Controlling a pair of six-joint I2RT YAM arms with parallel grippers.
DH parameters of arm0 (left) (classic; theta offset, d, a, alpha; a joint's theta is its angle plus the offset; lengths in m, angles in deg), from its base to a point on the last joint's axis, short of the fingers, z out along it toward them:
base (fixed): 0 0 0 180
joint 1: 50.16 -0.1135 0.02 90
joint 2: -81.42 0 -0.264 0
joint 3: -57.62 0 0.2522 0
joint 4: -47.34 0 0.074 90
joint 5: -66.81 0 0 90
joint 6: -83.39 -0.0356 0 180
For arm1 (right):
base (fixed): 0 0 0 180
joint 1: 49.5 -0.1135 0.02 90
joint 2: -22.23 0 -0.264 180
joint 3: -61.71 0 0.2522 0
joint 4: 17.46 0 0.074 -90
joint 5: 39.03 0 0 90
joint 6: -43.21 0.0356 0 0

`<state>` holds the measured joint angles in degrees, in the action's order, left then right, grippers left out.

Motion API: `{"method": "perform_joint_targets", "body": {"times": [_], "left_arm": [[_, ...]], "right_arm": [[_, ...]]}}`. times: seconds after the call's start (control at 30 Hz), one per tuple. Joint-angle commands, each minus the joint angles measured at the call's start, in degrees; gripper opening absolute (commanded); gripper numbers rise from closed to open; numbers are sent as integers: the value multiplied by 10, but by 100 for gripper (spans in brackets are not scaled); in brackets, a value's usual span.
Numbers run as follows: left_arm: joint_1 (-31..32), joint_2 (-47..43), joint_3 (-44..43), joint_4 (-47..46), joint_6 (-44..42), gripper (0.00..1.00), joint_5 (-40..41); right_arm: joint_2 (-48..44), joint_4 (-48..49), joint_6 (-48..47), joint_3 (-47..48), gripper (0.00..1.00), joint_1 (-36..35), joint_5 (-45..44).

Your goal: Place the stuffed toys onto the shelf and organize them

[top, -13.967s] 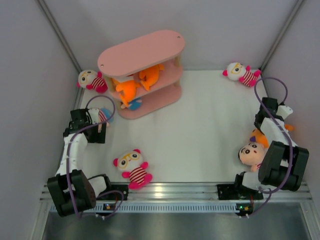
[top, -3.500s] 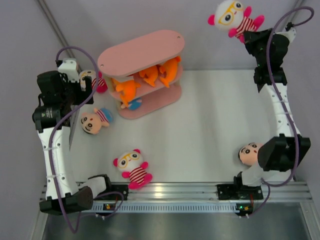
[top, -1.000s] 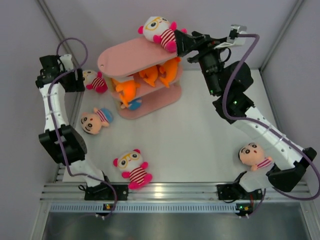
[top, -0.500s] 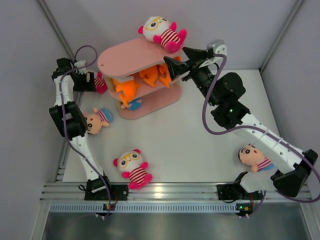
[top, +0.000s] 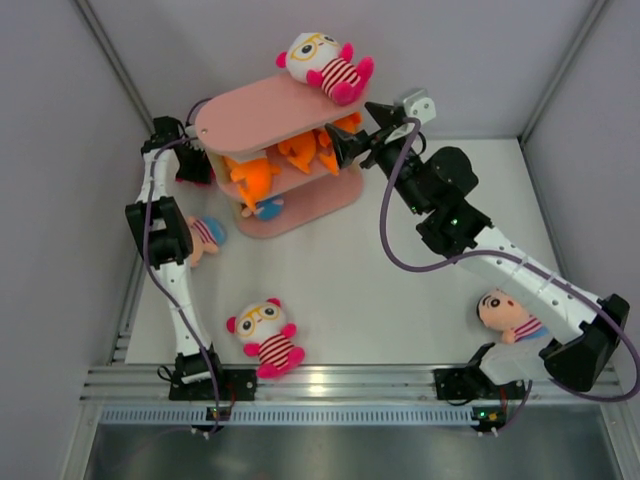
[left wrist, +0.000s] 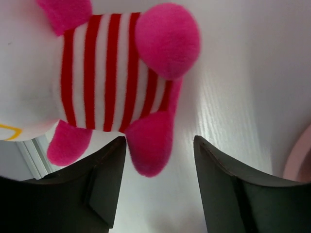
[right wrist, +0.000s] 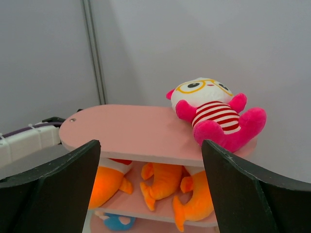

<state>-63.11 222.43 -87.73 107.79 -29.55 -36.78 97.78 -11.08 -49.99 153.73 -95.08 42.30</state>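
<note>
The pink shelf [top: 270,108] stands at the back left. A white-faced doll with yellow glasses [top: 322,62] lies on its top board [right wrist: 131,133], also in the right wrist view [right wrist: 214,114]. Three orange sharks [top: 255,178] fill the middle tier. My right gripper [top: 355,135] hangs open and empty just right of the shelf. My left gripper [top: 190,165] is low beside the shelf's left end. In the left wrist view its open fingers [left wrist: 104,184] straddle one pink leg [left wrist: 148,145] of a striped white doll [left wrist: 97,73], without clamping it.
A peach-faced doll [top: 200,238] lies on the table partly behind the left arm. Another white doll [top: 265,335] lies near the front left. A second peach-faced doll [top: 508,312] rests by the right arm's base. A blue toy [top: 262,208] sits on the bottom tier.
My right gripper has moved up and left to the shelf and let go of the white doll on the shelf top. My left gripper has swung in to the doll beside the shelf.
</note>
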Motion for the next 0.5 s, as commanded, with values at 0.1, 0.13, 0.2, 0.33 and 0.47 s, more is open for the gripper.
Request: {"method": "perform_joint_targets", "body": {"times": [0.1,0.13,0.2,0.33,0.47], "left_arm": [[-8,20,-33,-62,-4,58,31],[-9,23,-34,-62,-4,56,32],[-8,28,-35,-62,-6,50,37],[-8,30,-34,-69,-11,6,46],[-9,10,-31,-70,0,0,42]], "right_arm": [[-5,17,-18,4,86,1,17],[-8,17,-17,1,86,3,16],[-12,17,-18,-7,86,5,15],[-21,17,-15,-15,86,12,13],[-28,15,-8,-22,86,16,14]]}}
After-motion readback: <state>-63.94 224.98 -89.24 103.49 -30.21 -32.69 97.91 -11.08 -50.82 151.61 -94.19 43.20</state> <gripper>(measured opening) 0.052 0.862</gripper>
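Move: The panda toy on the table beyond the shelf's left end has its middle about 4 cm ahead of the left hand and 5 cm to its left, at nearly fingertip height, with one pink leg reaching to just before the open fingers. The shelf's middle is some 25 cm right, 2 cm back and 15 cm up; the blue-clad doll is about 18 cm straight back. From the right hand the panda lies roughly 28 cm ahead, 47 cm left and 42 cm down. Ease the left gripper about 2.5 cm to the left and 1.5 cm forward, in towards the panda's body, sinking slightly at the end and keeping the wrist nearly as it is. Close the part-open fingers almost fully so the tips pinch the panda's near pink leg. Let the empty right hand, fingers still wide, sink some 2 cm in front of the shelf. ##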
